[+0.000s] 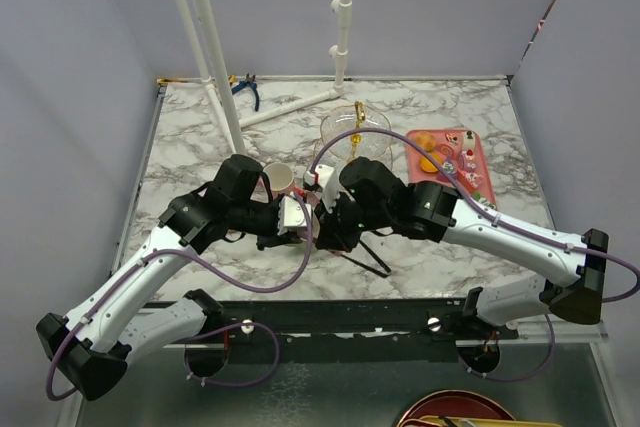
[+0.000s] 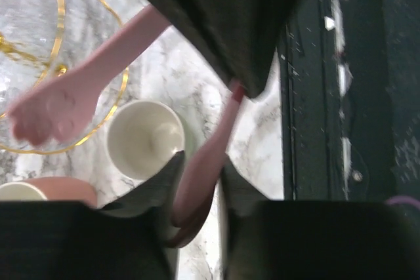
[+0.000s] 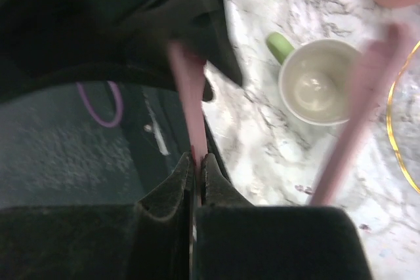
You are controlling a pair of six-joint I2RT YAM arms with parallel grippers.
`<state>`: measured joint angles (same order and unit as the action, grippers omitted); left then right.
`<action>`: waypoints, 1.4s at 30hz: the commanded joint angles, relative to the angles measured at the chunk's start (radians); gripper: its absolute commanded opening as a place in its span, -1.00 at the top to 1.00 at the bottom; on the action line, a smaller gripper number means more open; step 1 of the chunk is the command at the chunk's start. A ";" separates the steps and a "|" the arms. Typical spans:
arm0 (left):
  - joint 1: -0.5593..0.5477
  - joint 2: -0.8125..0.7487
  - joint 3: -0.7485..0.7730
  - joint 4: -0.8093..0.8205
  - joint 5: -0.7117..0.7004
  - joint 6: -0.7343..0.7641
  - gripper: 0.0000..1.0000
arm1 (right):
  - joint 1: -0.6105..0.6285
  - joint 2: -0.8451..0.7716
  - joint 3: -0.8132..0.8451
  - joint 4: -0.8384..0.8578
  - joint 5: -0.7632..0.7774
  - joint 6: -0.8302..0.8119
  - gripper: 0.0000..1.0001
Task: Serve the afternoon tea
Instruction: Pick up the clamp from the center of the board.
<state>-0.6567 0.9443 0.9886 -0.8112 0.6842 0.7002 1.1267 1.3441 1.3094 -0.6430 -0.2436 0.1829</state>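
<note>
Pink tongs (image 2: 203, 168) hang between both grippers above the marble. My left gripper (image 2: 200, 159) is closing on one of their tips. My right gripper (image 3: 199, 157) is shut on one thin pink arm (image 3: 187, 90), and the other arm (image 3: 357, 122) stands free beside it. Below them sit a pale-green mug (image 3: 315, 86) and a pink mug (image 1: 278, 179), both upright and empty. The clear glass stand (image 1: 355, 137) with gold stem stands just behind the grippers (image 1: 312, 215). Small cakes and macarons (image 1: 432, 152) lie on the pink tray (image 1: 478, 179) to the right.
White pipes (image 1: 215, 57) rise at the back left, with blue pliers (image 1: 243, 87) by their foot. The tongs' black bent end sticks out in the air under my right arm. The table's dark front edge (image 2: 328, 96) is close to the grippers. A red bowl (image 1: 455, 412) sits below the table.
</note>
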 commanded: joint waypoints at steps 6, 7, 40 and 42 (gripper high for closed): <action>-0.003 0.012 0.019 -0.059 0.067 0.073 1.00 | 0.012 0.009 0.034 0.023 -0.049 -0.037 0.96; -0.003 0.008 0.016 -0.059 0.069 0.073 1.00 | 0.012 0.006 0.032 0.025 -0.046 -0.036 0.94; -0.002 -0.141 -0.044 -0.026 0.184 0.016 1.00 | 0.006 -0.216 -0.039 0.037 0.301 -0.069 -0.64; -0.004 -0.159 -0.045 -0.021 0.179 0.018 1.00 | -0.001 -0.210 -0.052 0.051 0.293 -0.069 -0.66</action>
<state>-0.6613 0.8284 0.9512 -0.8722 0.8074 0.7170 1.1316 1.1332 1.2949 -0.6155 -0.0101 0.1257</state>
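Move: The clamp hangs nearly level between the hands, the paw-shaped pink end of one arm already between the left fingers. Its middle lies about 9 cm right and 3 cm back of the left hand, and 5 cm right and 1 cm back of the right, which grips that same arm. The green mug stands some 7 cm ahead, 2 cm right and 12 cm below the left hand; from that mug the pink mug is 11 cm farther out and 8 cm left, the tiered stand 11 cm farther out and 9 cm right. The clamp's pink end is pinched as the left fingers finish closing on it, that hand easing back about 2 cm and then holding. Next the right fingers spread wide and let go of the same arm, and the right hand lifts away about 7 cm, then also drifts right and forward, tilting some 15 degrees; the left, keeping its grip, draws back a little more. ##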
